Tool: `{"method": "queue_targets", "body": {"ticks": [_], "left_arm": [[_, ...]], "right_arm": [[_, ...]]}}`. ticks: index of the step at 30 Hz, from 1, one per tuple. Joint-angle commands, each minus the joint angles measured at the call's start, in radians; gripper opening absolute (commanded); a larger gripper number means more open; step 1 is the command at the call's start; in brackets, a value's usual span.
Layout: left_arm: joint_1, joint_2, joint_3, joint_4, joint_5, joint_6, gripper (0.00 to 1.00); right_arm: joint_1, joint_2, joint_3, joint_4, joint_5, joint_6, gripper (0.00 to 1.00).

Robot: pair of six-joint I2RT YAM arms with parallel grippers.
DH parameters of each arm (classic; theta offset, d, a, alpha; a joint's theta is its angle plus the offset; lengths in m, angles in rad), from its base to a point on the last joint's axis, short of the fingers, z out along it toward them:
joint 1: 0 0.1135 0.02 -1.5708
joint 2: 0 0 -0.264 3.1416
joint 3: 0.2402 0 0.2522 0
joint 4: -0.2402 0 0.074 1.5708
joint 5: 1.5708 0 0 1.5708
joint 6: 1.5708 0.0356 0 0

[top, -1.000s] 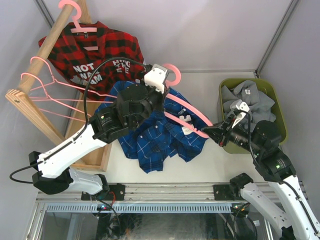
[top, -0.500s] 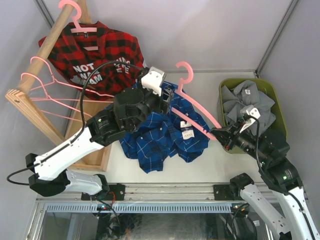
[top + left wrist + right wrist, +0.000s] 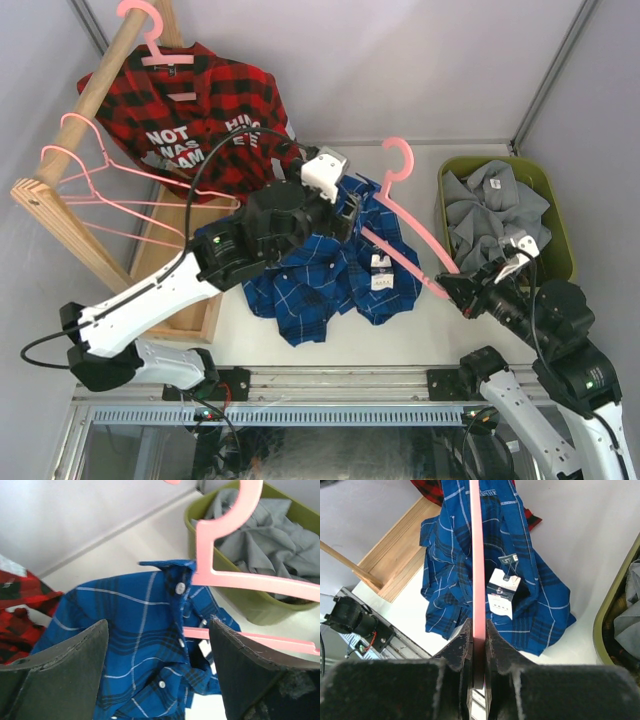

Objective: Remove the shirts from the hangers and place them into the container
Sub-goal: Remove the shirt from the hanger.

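The blue plaid shirt point(image 3: 318, 272) lies crumpled on the white table, a paper tag point(image 3: 502, 592) at its collar. A pink hanger point(image 3: 418, 222) slants above it with its hook up, its far end inside the shirt. My right gripper point(image 3: 463, 291) is shut on the hanger's point(image 3: 476, 555) lower end. My left gripper point(image 3: 351, 212) hovers open over the shirt point(image 3: 130, 630) with nothing between its fingers point(image 3: 65, 670). The olive container point(image 3: 556, 205) at the right holds the grey shirt point(image 3: 495, 212). The red-black shirt point(image 3: 190, 110) hangs on the rail.
A wooden rail point(image 3: 95, 85) slants at the back left on a wooden base board point(image 3: 395, 565), with empty pink hangers point(image 3: 100, 190) hooked on it. The container's rim point(image 3: 615, 600) is just right of the blue shirt. Grey walls close in the back and sides.
My left gripper has opened and let go. My right arm has drawn the hanger to the right.
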Motion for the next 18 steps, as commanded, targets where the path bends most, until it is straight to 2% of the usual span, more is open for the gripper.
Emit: {"method": "queue_targets", "body": {"ticks": [1, 4, 7, 14, 18], "left_arm": [[0.009, 0.054, 0.026, -0.001, 0.181, -0.054, 0.83], [0.014, 0.087, 0.046, -0.005, 0.260, -0.087, 0.76], [0.016, 0.111, 0.062, -0.015, 0.288, -0.102, 0.64], [0.056, 0.141, 0.097, -0.081, 0.163, -0.129, 0.38], [0.099, 0.137, 0.093, -0.088, 0.161, -0.163, 0.29]], "right_arm": [[-0.005, -0.029, 0.048, 0.044, 0.015, 0.040, 0.00], [-0.004, -0.039, 0.049, 0.041, 0.009, 0.046, 0.00], [-0.004, -0.046, 0.049, 0.037, 0.010, 0.048, 0.00], [-0.003, -0.069, 0.066, 0.030, -0.033, 0.028, 0.00], [-0.003, -0.091, 0.073, 0.009, -0.040, 0.024, 0.00]]}}
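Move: The free left hand is open above and just short of the blue shirt's buttoned collar edge, which lies about 3 cm ahead, 6 cm to its right and 7 cm below. The hanger's neck is some 6 cm ahead, 8 cm right and 4 cm lower; the white tag is roughly 8 cm right, 3 cm back and 20 cm down. From the right hand, which holds the hanger's end, that edge is about 15 cm ahead, 14 cm left and slightly higher. Down about 6 cm and to the right, the left hand swoops in on the blue shirt's buttoned edge beside the hanger's neck, swinging some 5 cm right before easing slightly back left and forward. Its fingers tip down about 10 degrees and close from wide to roughly a third open around the edge; a firm pinch can't be seen. The right hand keeps its grip on the hanger's end and draws it back about 2 cm. ##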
